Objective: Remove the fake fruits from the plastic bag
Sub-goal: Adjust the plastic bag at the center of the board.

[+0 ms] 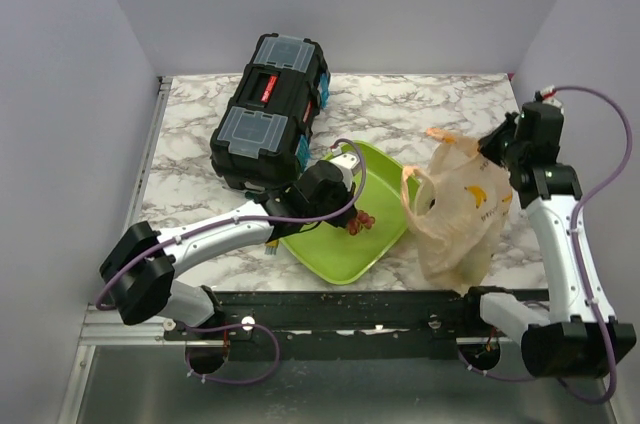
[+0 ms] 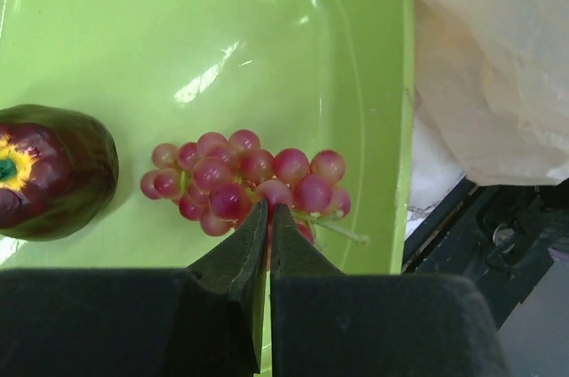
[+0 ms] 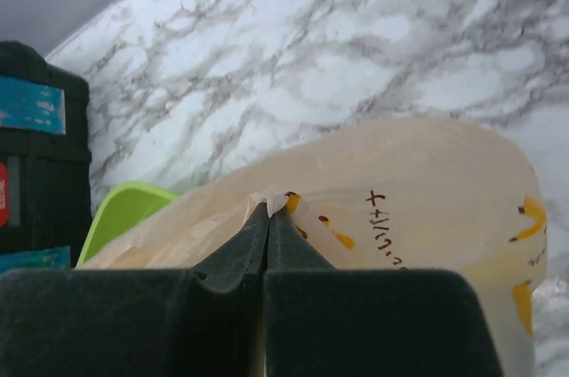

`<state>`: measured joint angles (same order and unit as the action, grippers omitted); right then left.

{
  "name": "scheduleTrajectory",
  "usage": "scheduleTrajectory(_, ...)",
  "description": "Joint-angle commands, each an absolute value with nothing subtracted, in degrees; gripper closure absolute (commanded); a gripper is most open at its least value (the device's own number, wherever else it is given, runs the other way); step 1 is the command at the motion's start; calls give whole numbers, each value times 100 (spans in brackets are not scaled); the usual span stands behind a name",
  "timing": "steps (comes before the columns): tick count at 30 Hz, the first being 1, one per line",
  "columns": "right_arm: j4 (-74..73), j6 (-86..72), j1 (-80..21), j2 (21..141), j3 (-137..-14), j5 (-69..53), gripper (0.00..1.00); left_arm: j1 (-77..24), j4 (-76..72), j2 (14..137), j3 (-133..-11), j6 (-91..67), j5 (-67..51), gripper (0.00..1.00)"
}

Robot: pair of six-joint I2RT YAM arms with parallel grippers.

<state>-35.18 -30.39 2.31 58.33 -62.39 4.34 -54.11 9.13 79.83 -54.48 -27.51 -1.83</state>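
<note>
A red grape bunch hangs from my left gripper above the lime-green tray, close to its right rim. My left gripper is shut, its tips pinching the bunch's near edge. In the top view the bunch sits just past that gripper. Beside the grapes to the left lies a dark maroon fruit. The peach plastic bag stands to the right of the tray. My right gripper is shut on a fold of the bag's upper edge and holds it up. What the bag contains is hidden.
A black toolbox with blue latches stands behind the tray at the left. The marble table ends at a black rail along the near edge. Grey walls close in the back and both sides.
</note>
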Motion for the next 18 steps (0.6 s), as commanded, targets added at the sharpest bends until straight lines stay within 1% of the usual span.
scheduleTrajectory(1, -2264, -2108, 225, 6377, -7117, 683, 99, -5366, 804, 8033, -5297, -2979, 171, 96)
scheduleTrajectory(4, -1831, -1378, 227, 6763, -7516, -341, 99, -5356, 817, 7995, -5233, -2995, 198, 87)
scheduleTrajectory(6, -1767, -971, 223, 6981, -7744, -1257, 99, -5353, 788, 7906, -5182, -3015, 165, 74)
scheduleTrajectory(7, -1794, -816, 221, 7084, -7841, -1829, 99, -5353, 768, 7826, -5164, -3006, 118, 66)
scheduleTrajectory(8, -1874, -663, 218, 7169, -7939, -2206, 99, -5353, 750, 7756, -5159, -2998, 58, 61)
scheduleTrajectory(9, -1966, -617, 220, 7241, -8019, -2457, 99, -5353, 716, 7652, -5151, -2981, 8, 53)
scheduleTrajectory(11, -2021, -619, 221, 7270, -8009, -2667, 99, -5353, 632, 7436, -5150, -2947, -236, 42)
scheduleTrajectory(15, -2273, -1040, 223, 7114, -7774, -2757, 99, -5353, 518, 6996, -5258, -2824, -762, 29)
scheduleTrajectory(17, -2360, -1290, 222, 6908, -7422, -3245, 99, -5353, 378, 6750, -5310, -2786, -981, 24)
scheduleTrajectory(18, -2439, -1375, 217, 6792, -7226, -3448, 99, -5353, 328, 6641, -5353, -2786, -1012, 19)
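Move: The plastic bag, its rim still pinched by the right hand, has its middle about 8 cm back, 5 cm left and 11 cm below that hand; the bare board spot it is taken to is some 5 cm ahead, 9 cm left and 17 cm below. The green tray's middle is 33 cm left, 3 cm back of the right hand. From the left hand, still on the grapes, the tray's middle is 4 cm ahead, 1 cm left, 3 cm below; the dark fruit is 8 cm ahead, 7 cm left. The bag, still pinched at its rim, is swept forward and up by the right hand, then left towards the tray side, about 8 cm forward, 10 cm up and 7 cm left, easing back slightly at the end; the wrist swings some 35 degrees counter-clockwise and tips up. Meanwhile the left hand sinks a little, opens wide to let go of the grapes, then rises clear. ##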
